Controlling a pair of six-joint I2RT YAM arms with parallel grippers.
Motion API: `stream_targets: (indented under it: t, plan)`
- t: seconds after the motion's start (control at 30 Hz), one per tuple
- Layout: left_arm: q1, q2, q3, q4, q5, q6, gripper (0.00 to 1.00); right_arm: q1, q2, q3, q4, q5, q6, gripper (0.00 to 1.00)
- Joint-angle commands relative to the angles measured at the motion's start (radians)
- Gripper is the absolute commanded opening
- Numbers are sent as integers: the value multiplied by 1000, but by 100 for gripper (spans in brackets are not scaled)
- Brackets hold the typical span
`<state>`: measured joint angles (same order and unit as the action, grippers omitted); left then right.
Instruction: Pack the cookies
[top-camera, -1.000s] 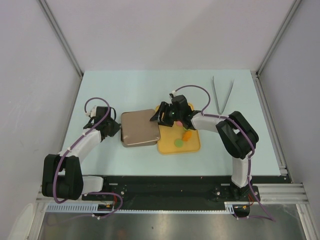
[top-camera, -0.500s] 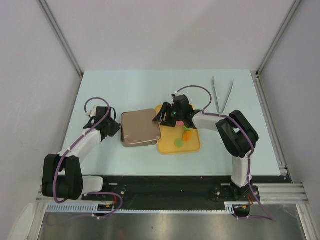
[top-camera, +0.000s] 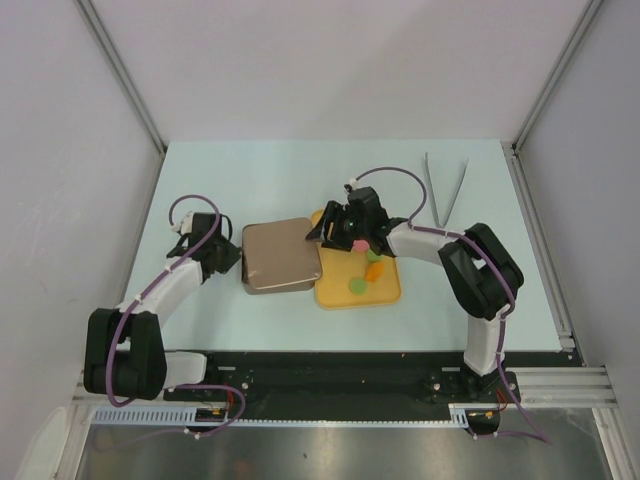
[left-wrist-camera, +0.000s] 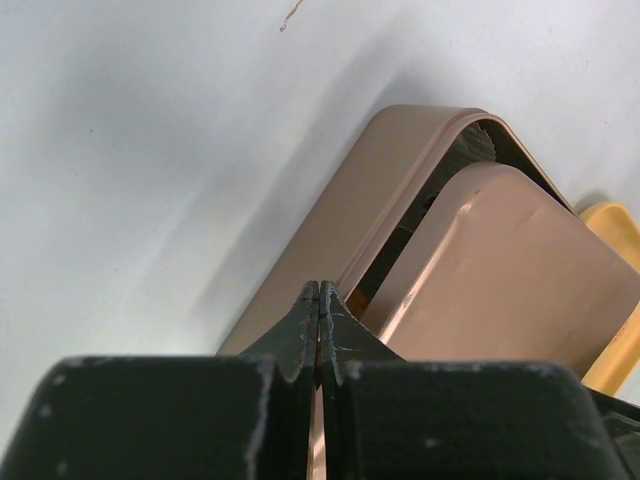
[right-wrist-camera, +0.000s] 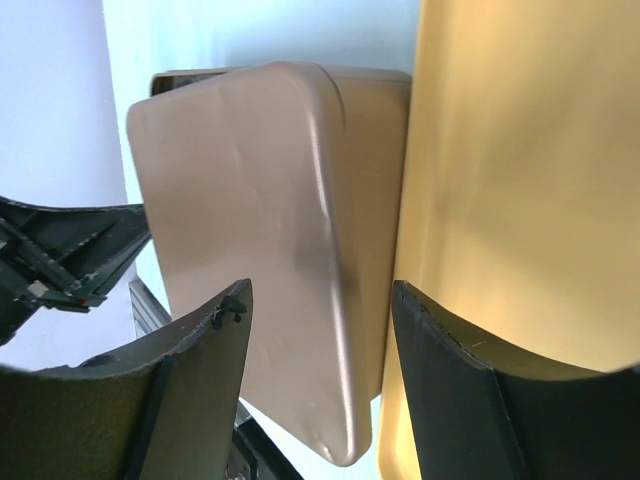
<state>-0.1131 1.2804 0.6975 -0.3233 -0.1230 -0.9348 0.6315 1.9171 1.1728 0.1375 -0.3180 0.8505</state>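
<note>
The cookies lie on a yellow tray (top-camera: 385, 292): a green one (top-camera: 355, 286), an orange one (top-camera: 373, 268) and a pink one (top-camera: 360, 243) partly under my right arm. Left of the tray sits a brown tin (top-camera: 278, 257) with its lid (left-wrist-camera: 500, 270) askew on the base (left-wrist-camera: 380, 190). My right gripper (top-camera: 335, 232) hovers open over the seam between lid (right-wrist-camera: 250, 200) and tray (right-wrist-camera: 500, 180), with nothing between its fingers (right-wrist-camera: 205, 340). My left gripper (left-wrist-camera: 319, 290) is shut, its tips at the tin's left rim (top-camera: 243, 262).
Metal tongs (top-camera: 445, 185) lie at the back right of the pale table (top-camera: 200, 180). My left gripper (right-wrist-camera: 70, 250) shows beyond the tin in the right wrist view. Grey walls stand on three sides.
My right gripper has shifted slightly to the right, over the tray's left edge, still open. The left arm and the tin have not moved.
</note>
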Motion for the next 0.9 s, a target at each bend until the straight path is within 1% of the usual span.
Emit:
stream_targets:
  t: [0.0, 0.1, 0.17, 0.23, 0.27, 0.3, 0.37, 0.4, 0.43, 0.6, 0.87]
  plan:
    - [-14, -16, 10, 26, 40, -12, 0, -16, -67, 16, -1, 20, -25, 63]
    - [-14, -18, 11, 21, 37, -7, 0, -39, -93, 7, -25, 33, -37, 63]
    - [-11, -21, 13, 20, 37, -6, 0, -64, -115, -1, -64, 52, -51, 61]
    - [-10, -23, 11, 20, 36, -4, 1, -78, -127, -5, -119, 72, -82, 48]
    - [-8, -24, 10, 20, 36, -4, 0, -87, -139, -5, -131, 100, -97, 40]
    - [-8, -26, 8, 20, 36, -2, 0, -88, -144, -5, -174, 117, -111, 24]
    - [-7, -27, 5, 21, 34, -2, 0, -88, -155, -6, -231, 167, -160, 12]
    - [-7, -27, 5, 18, 33, -1, 0, -84, -155, -4, -251, 183, -178, 0]
    - [-7, -30, 2, 18, 29, -1, 0, -81, -156, -4, -291, 198, -191, 0]
    - [-5, -41, -12, 15, 22, 1, 0, -35, -130, -4, -378, 260, -263, 0]
    - [0, -52, -33, 15, 17, 11, 0, 46, -79, 17, -366, 264, -274, 0]
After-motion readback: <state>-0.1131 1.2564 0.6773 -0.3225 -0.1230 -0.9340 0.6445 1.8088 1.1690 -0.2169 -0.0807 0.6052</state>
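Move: The lid lies crooked on the box, its middle about 10 cm to the right hand's left, 3 cm back and 2 cm below; its right edge is almost under that hand. Roughly 10 cm to that hand's right and 2 cm back is the middle of the yellow tray, with the pink cookie 12 cm right and 1 cm back, both some 6 cm below. From the left hand the lid's middle is about 10 cm right, roughly 1 cm ahead and about level. Rightward, with a smaller rise and reach forward, the right hand swings about 8 cm away from the lid's right edge and shuts its wide-open fingers on nothing. It then curves down and back over the tray, easing slightly left at the end, and rolls some 20 degrees so the closed tips point more steeply down. The left hand keeps its shut fingertips by the lid's left edge. ##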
